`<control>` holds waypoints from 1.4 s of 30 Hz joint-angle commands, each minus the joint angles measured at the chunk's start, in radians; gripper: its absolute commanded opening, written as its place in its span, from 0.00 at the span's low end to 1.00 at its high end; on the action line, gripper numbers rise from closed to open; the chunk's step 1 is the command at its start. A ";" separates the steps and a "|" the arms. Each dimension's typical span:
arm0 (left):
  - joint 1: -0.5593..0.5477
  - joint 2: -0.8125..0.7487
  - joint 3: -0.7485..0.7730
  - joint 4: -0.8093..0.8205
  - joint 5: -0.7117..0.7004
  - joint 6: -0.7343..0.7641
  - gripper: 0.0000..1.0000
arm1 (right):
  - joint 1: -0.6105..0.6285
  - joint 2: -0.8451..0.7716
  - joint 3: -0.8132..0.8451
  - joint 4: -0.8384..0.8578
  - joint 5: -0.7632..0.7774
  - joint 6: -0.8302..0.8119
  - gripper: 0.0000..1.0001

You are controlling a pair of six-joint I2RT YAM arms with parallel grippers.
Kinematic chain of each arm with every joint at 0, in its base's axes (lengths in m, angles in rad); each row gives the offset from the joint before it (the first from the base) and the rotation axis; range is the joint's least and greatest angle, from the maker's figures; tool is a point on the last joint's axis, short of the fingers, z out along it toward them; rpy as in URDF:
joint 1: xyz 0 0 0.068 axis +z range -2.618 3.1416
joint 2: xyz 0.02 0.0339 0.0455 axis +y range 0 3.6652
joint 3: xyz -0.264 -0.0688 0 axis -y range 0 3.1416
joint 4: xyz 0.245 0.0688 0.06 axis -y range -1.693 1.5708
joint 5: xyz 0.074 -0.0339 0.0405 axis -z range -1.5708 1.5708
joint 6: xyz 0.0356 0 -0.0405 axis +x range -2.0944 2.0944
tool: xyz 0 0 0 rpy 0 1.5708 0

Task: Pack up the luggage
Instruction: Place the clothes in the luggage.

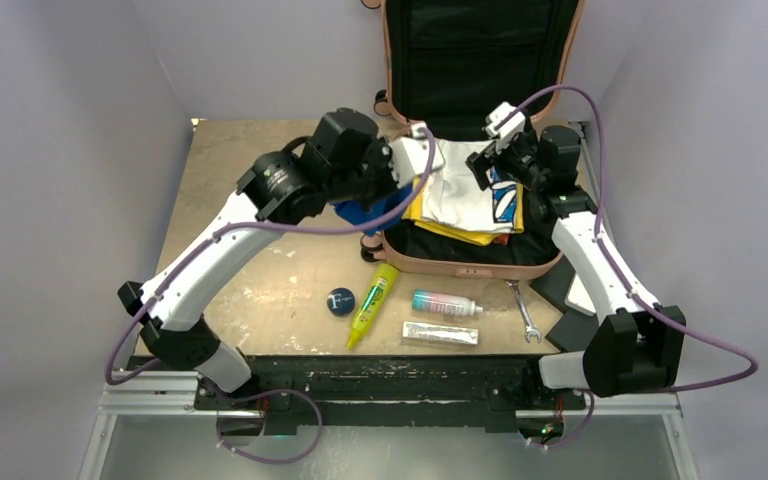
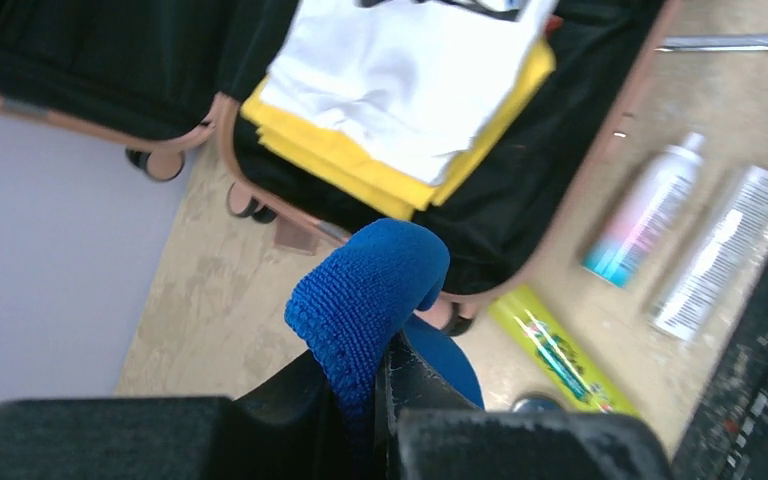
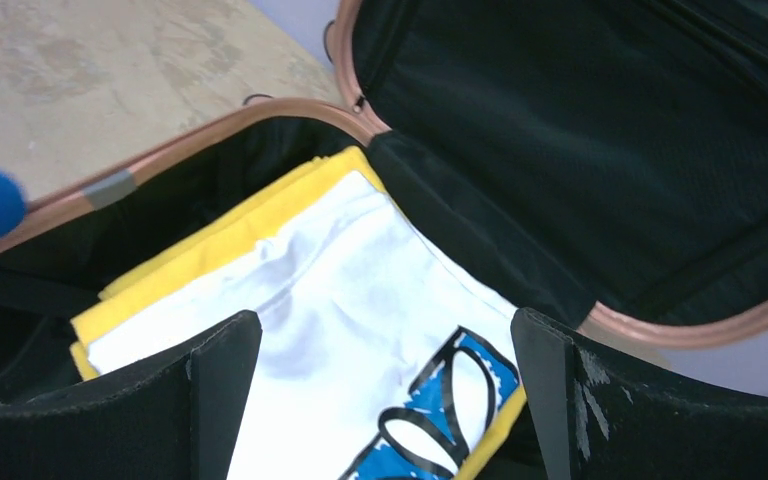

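Note:
The salmon-pink luggage (image 1: 460, 268) lies open at the back of the table, its black-lined lid (image 1: 475, 55) standing upright. Inside it lies a folded white shirt with a blue print (image 1: 470, 190) on top of yellow clothes (image 1: 450, 232). My left gripper (image 2: 380, 360) is shut on a blue knitted cloth (image 2: 370, 285), held above the table just off the luggage's front left corner (image 2: 460, 300). My right gripper (image 3: 385, 340) hangs open over the white shirt (image 3: 340, 320), with nothing between its fingers.
On the table in front of the luggage lie a round blue tin (image 1: 341, 301), a yellow-green tube (image 1: 372, 303), a spray bottle (image 1: 445, 304), a silver tube (image 1: 440, 334) and a wrench (image 1: 523, 310). A black pad (image 1: 560, 290) sits at the right.

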 commanded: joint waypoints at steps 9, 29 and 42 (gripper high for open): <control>-0.274 -0.009 0.125 -0.241 0.098 0.060 0.00 | -0.098 -0.047 -0.041 0.084 0.034 0.033 0.99; -0.527 0.162 0.185 -0.143 -0.207 0.127 0.00 | -0.196 -0.149 0.068 -0.143 -0.132 -0.131 0.99; -0.363 0.259 0.095 0.096 -0.190 0.238 0.00 | -0.386 -0.108 0.112 -0.521 -0.519 -0.428 0.98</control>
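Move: The left hand holds the blue cloth. The clothes stack in the suitcase lies about 20 cm ahead of that hand, 16 cm to its right and some 30 cm below. From the same hand the spray bottle is roughly 8 cm back and 11 cm right, and the yellow tube 8 cm back and 3 cm left, both about 35 cm down. From the open right hand the blue cloth is about 12 cm back and 21 cm left, near its height. Still pinching the blue cloth by one end, the left hand swings it back about 17 cm and to the right, turning some 30 degrees clockwise. It then comes forward again by 7 cm while edging right and sinking about 5 cm, to over the spray bottle before the suitcase. The right hand, empty and open, draws off about 8 cm right and 5 cm back over the suitcase's right side. ##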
